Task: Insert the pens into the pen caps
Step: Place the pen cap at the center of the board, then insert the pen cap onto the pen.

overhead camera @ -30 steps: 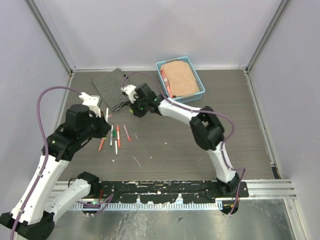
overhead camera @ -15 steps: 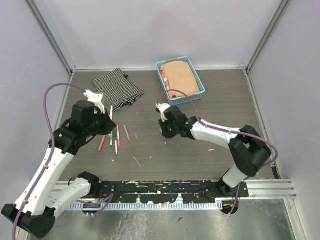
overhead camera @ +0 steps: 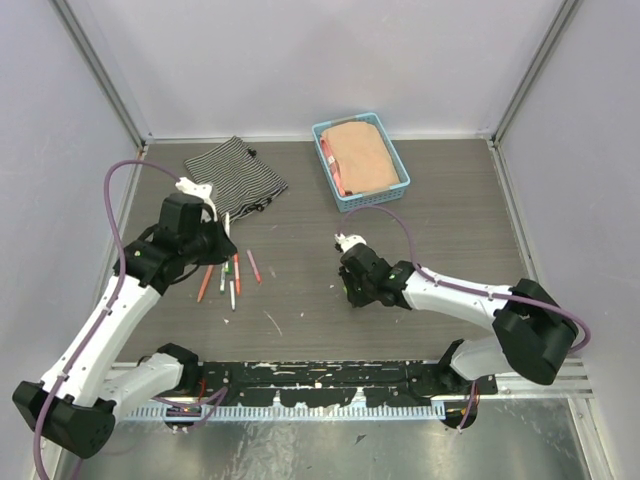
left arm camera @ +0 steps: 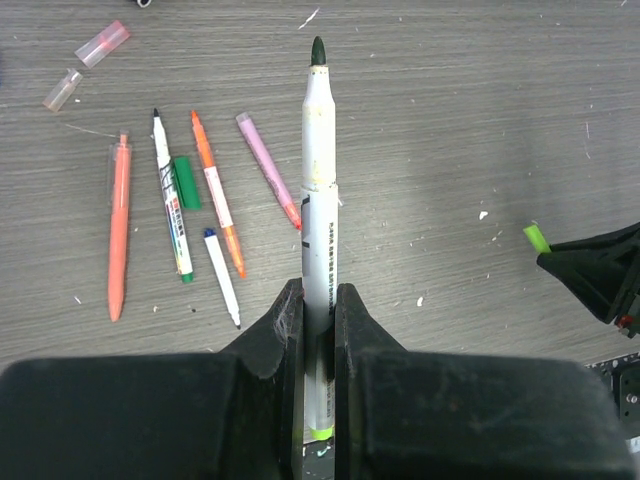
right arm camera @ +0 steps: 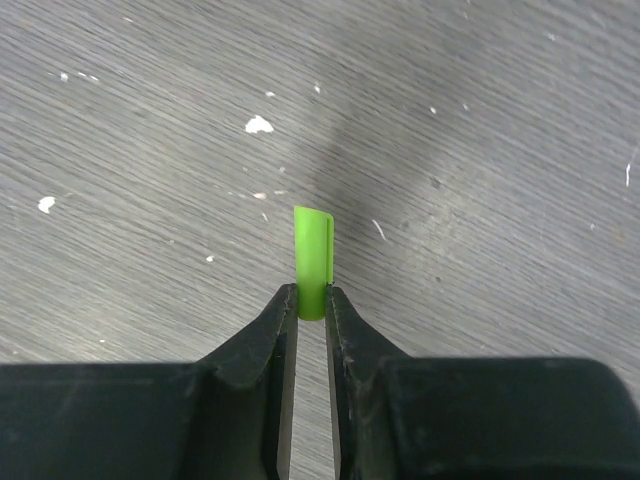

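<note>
My left gripper [left arm camera: 318, 295] is shut on a white pen [left arm camera: 318, 180] whose dark green tip points away from the wrist. Several other pens lie on the table to its left: an orange-red one [left arm camera: 118, 235], a white one [left arm camera: 170, 200], an orange one [left arm camera: 217, 205], a pink one [left arm camera: 268, 170] and a short white one [left arm camera: 221, 277]. A dark green cap [left arm camera: 186, 182] lies among them. Two clear pink caps [left arm camera: 103, 44] rest farther off. My right gripper [right arm camera: 311, 295] is shut on a bright green pen cap [right arm camera: 312, 250], held just above the table right of the pens [overhead camera: 235, 272].
A striped cloth [overhead camera: 235, 177] lies at the back left. A blue basket [overhead camera: 360, 201] holding a tan cloth stands at the back middle. Grey walls close in the table on three sides, and a metal rail [overhead camera: 330, 375] runs along the near edge.
My right arm has swung from the striped cloth toward the near middle of the table, carrying the green cap. My left gripper has shifted slightly back and right with the white pen.
</note>
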`<state>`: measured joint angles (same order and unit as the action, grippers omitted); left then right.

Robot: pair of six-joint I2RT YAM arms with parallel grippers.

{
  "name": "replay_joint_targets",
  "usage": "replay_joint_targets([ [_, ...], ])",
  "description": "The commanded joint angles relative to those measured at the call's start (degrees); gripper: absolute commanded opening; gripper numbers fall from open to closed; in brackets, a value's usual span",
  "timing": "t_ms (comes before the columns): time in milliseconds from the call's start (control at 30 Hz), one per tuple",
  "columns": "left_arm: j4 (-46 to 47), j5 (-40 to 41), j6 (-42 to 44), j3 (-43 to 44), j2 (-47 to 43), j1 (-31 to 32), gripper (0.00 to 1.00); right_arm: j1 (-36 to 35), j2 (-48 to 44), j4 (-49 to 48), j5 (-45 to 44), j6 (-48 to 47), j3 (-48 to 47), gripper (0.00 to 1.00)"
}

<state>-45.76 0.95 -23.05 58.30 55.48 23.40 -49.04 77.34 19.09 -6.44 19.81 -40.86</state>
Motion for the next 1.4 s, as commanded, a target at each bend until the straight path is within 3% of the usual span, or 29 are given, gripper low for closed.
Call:
replay_joint_targets([
  [0,0.78,1.73,-1.52,2.82,1.04,-0.18,0.00,-0.46,-0.28,0.79,-2.95,2.80,0.45,0.20],
  [367,4.51,-1.06,1.33,0.11,-0.44,-0.19,0.00,-1.32,4.66,1.56,-0.86,3.04,-0.11,0.22],
  [600,8.28,1.81,0.99,-4.52,-4.91,-0.19,0.00,-1.41,4.37,3.28,-0.57,2.49,-0.82,0.43],
  [700,7.71,2.26,0.99,-4.65,-4.55,-0.19,0.00,-1.41,3.89,4.56,-1.45,1.79,-1.94,0.47],
  [900,3.38,0.26,1.54,-2.03,0.25,-0.17,0.00,-1.33,4.54,6.51,-1.25,-0.58,-6.02,0.48],
  [1167,-3.94,5.34,1.99,0.78,5.32,-0.25,0.00,1.79,7.65,7.74,2.29,-4.08,-9.63,0.48],
  [1367,-5.20,10.02,-4.24,2.59,6.68,-0.20,0.00,1.93,9.67,7.87,2.09,-4.52,-10.01,0.48],
])
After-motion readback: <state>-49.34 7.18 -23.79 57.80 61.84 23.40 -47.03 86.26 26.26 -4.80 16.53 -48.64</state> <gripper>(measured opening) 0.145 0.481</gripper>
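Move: The right gripper holds the green pen cap; its resting spot at the board's centre is about 2 cm back, 1 cm right and some 4 cm below it. On the table some 4 cm below that gripper, a small clear cap lies about 19 cm left and 7 cm ahead, the pink pen 24 cm left and 8 cm ahead. From the left gripper, which holds a white marker, the spot is roughly 26 cm right, 6 cm back and 20 cm below. Lower the right gripper about 3 cm, easing it some 2 cm back and slightly right, to set the green pen cap on the board; then open the fingers to about half and draw off forward, left and up by 2 cm or so, sinking a little again at the end. Keep the white marker gripped in the left hand; late on, bring it down about 4 cm and slightly left, tipping it a little nose-down. ##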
